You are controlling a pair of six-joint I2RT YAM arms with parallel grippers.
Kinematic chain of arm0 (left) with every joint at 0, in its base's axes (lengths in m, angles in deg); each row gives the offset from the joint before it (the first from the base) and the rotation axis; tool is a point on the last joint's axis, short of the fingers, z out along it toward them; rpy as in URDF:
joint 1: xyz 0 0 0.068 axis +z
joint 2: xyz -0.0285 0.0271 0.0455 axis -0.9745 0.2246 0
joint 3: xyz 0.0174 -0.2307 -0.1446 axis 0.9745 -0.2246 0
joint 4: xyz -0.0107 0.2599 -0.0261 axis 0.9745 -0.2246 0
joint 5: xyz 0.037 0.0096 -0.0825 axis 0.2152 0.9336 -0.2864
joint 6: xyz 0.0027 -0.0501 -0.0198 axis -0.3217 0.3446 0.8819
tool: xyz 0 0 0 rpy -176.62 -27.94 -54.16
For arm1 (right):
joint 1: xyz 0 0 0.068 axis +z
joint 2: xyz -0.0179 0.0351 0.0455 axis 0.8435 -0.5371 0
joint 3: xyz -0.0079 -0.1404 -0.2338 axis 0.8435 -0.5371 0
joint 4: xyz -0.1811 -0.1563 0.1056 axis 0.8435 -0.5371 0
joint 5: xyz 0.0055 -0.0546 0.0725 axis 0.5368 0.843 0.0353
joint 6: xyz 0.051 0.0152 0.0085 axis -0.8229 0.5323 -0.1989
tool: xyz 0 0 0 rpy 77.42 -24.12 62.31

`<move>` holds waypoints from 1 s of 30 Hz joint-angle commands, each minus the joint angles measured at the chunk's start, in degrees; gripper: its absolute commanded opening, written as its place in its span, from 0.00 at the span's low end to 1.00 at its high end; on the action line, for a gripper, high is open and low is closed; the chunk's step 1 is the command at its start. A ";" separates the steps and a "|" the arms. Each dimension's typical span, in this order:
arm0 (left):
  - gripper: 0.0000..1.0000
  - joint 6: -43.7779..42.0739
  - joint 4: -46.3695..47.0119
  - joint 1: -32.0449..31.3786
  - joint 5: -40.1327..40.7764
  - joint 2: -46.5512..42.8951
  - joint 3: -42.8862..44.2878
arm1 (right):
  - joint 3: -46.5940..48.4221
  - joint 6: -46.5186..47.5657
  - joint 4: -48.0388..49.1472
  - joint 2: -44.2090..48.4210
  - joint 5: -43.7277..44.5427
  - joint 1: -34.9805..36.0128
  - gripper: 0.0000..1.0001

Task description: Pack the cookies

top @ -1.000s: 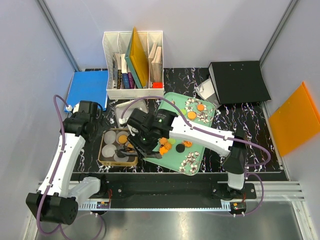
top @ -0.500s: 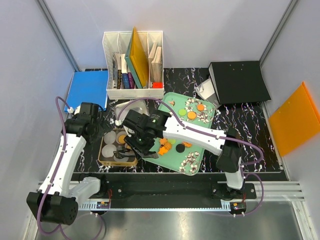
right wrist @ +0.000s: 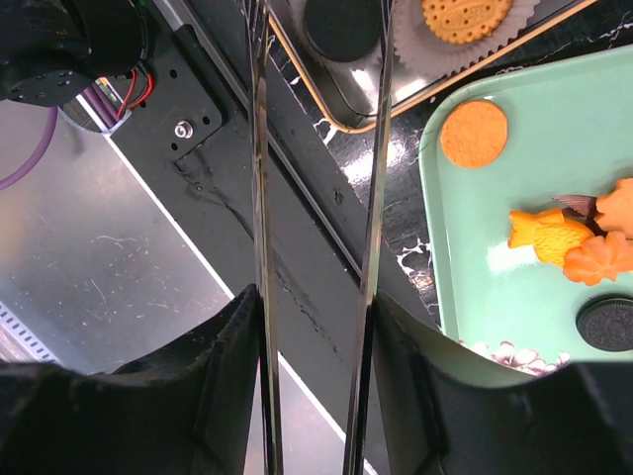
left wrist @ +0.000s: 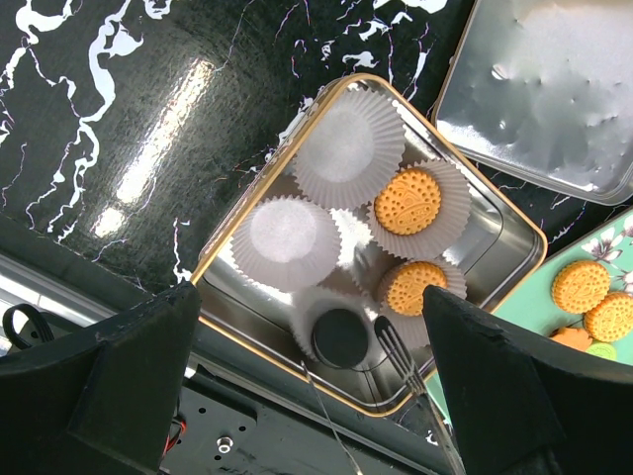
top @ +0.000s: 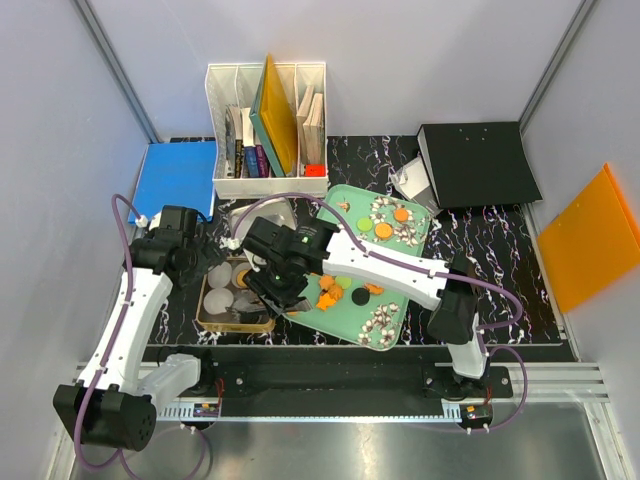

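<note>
A gold-rimmed tin (left wrist: 269,180) holds white paper cups. Two orange cookies (left wrist: 410,201) and one black cookie (left wrist: 339,336) lie in cups there. More cookies, orange (top: 400,213) and black (top: 360,296), lie on the mint-green tray (top: 400,300). My right gripper (right wrist: 316,297) is shut on metal tongs (right wrist: 376,198). The tong tips stand apart on either side of the black cookie (right wrist: 341,25) in its cup. My left gripper (left wrist: 309,292) hangs wide open above the tin and holds nothing.
The tin's silver lid (left wrist: 544,89) lies just behind the tin. A white file organizer (top: 266,130), a blue folder (top: 180,175) and a black binder (top: 478,165) stand at the back. An orange sheet (top: 590,235) leans at the right.
My right arm has shifted a little left and back over the tin with the tongs, and the tong arms have spread apart. The left arm has hardly moved.
</note>
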 commanded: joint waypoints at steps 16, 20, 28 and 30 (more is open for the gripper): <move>0.99 -0.75 2.89 0.13 -1.60 0.42 0.64 | -0.75 -2.23 -4.17 11.20 15.07 -0.74 0.54; 0.99 -0.84 3.32 -0.13 -2.48 1.21 0.55 | -9.54 -6.00 -5.32 19.88 17.80 -3.81 0.53; 0.99 -1.01 4.20 -1.89 -3.45 3.50 0.64 | -31.50 -12.86 -6.81 31.24 17.10 -7.78 0.53; 0.99 -1.01 4.47 -2.33 -3.45 4.11 0.82 | -34.07 -14.71 -6.81 33.35 16.83 -7.78 0.53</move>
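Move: The tongs held in the right hand straddle the black cookie in the tin's paper cup, about 7 cm left of that hand, 3 cm back and 13 below. The tray's black cookie lies some 19 cm right of the right hand, 1 forward and 13 down. By it are the orange flower cookie, 4 cm farther right and 2 beyond, and the green cookie, 4 cm to its left and 3 beyond. From the left hand, the tray's black cookie is roughly 36 cm right, 7 back, 12 down. The right hand's tongs come free of the black cookie in its paper cup, staying parted. The hand eases up and slightly forward, then sweeps fast to the right, some 18 cm in all, over the tin's edge towards the black cookie on the tray, turning about 25 degrees clockwise. It peaks about 5 cm up, then sinks and draws back a little. Late on, the open left hand drifts slightly right. ##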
